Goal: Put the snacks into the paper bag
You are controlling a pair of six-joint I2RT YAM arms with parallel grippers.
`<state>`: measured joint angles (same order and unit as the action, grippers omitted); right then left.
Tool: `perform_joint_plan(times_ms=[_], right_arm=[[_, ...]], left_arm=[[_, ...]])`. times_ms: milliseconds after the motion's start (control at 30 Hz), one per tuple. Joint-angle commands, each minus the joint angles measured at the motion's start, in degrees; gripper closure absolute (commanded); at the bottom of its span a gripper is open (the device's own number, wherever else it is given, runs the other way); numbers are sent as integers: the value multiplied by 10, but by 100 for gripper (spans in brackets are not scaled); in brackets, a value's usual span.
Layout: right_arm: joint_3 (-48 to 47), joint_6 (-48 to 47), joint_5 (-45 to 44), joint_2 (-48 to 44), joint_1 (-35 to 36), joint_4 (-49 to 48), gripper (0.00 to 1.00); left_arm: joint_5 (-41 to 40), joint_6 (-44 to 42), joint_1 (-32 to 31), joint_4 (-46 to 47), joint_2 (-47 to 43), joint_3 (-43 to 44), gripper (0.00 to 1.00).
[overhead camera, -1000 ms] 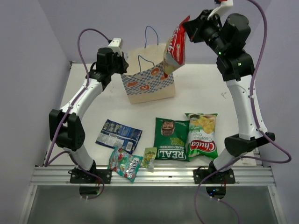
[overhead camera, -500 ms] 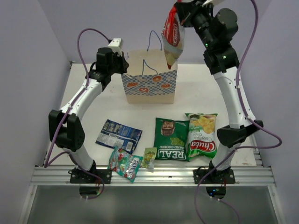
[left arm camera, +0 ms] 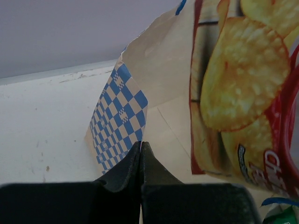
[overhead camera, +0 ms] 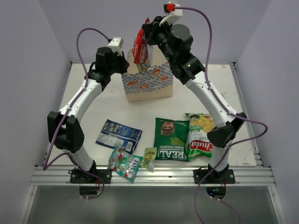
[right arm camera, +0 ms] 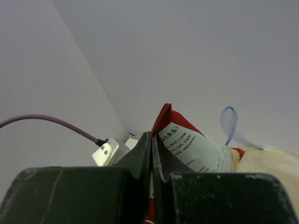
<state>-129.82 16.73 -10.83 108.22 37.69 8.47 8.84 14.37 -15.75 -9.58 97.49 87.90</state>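
Observation:
The paper bag (overhead camera: 148,83) stands upright at the back of the table, its mouth open. My left gripper (overhead camera: 124,66) is shut on the bag's left rim; in the left wrist view the closed fingertips (left arm camera: 140,145) pinch the checkered edge (left arm camera: 119,122). My right gripper (overhead camera: 147,35) is shut on the top of the red-yellow chip bag (overhead camera: 140,47), which hangs over the bag's mouth with its lower end at the opening. That packet also shows large in the left wrist view (left arm camera: 243,84) and between my right gripper's (right arm camera: 152,136) jaws (right arm camera: 187,144).
Five snacks lie near the front edge: a dark blue packet (overhead camera: 118,134), a colourful candy packet (overhead camera: 124,164), a tiny yellow-green sachet (overhead camera: 149,157), a dark green "REAL" bag (overhead camera: 171,138) and a green-white chip bag (overhead camera: 202,135). A blue string handle (right arm camera: 229,119) stands up beside the held packet.
My right arm has swung left with the red-yellow chip bag, from the bag's right side to over its mouth. The left gripper has stayed on the rim.

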Motion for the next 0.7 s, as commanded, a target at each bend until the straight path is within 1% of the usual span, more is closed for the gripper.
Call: perform_joint_plan(times_ms=[0,267,400,500,667], right_arm=[[1,-36,-45,-30,18,-53,100],[104,-24,-96,-92,30,-26,100],[108,-23,-124,-86,30,-1,100],[109,-29,-129,-77,29,8,100],[64,-32,-118,-33,28,41,100]], left_arm=[[16,7,-4,4,-30,3,100],[20,9,-4,5,-32,2,100],[20,9,-4,6,-35,1,100],[16,7,-4,5,-40,-1,100],[16,7,-4,4,-41,-1,100]])
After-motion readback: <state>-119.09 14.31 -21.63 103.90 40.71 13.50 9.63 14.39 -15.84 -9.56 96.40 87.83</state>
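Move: The red chips packet hangs from the right fingers, its middle about 12 cm below them and 2 cm to their left. The paper bag's open mouth, where it is going, is some 25 cm below the right hand, 8 cm farther out and about 1 cm to the right. The left gripper on the rim stands roughly 9 cm left, 4 cm ahead and 25 cm below. From the left hand, the mouth's middle is 4 cm ahead, 10 cm right, about level. The red chips packet, still pinched by its top in the shut right fingers, is lowered about 7 cm towards and into the paper bag's mouth, the right hand tipping downwards and turning slightly clockwise, some 10 degrees. The left hand keeps its closed grip on the bag's left rim, almost still. ##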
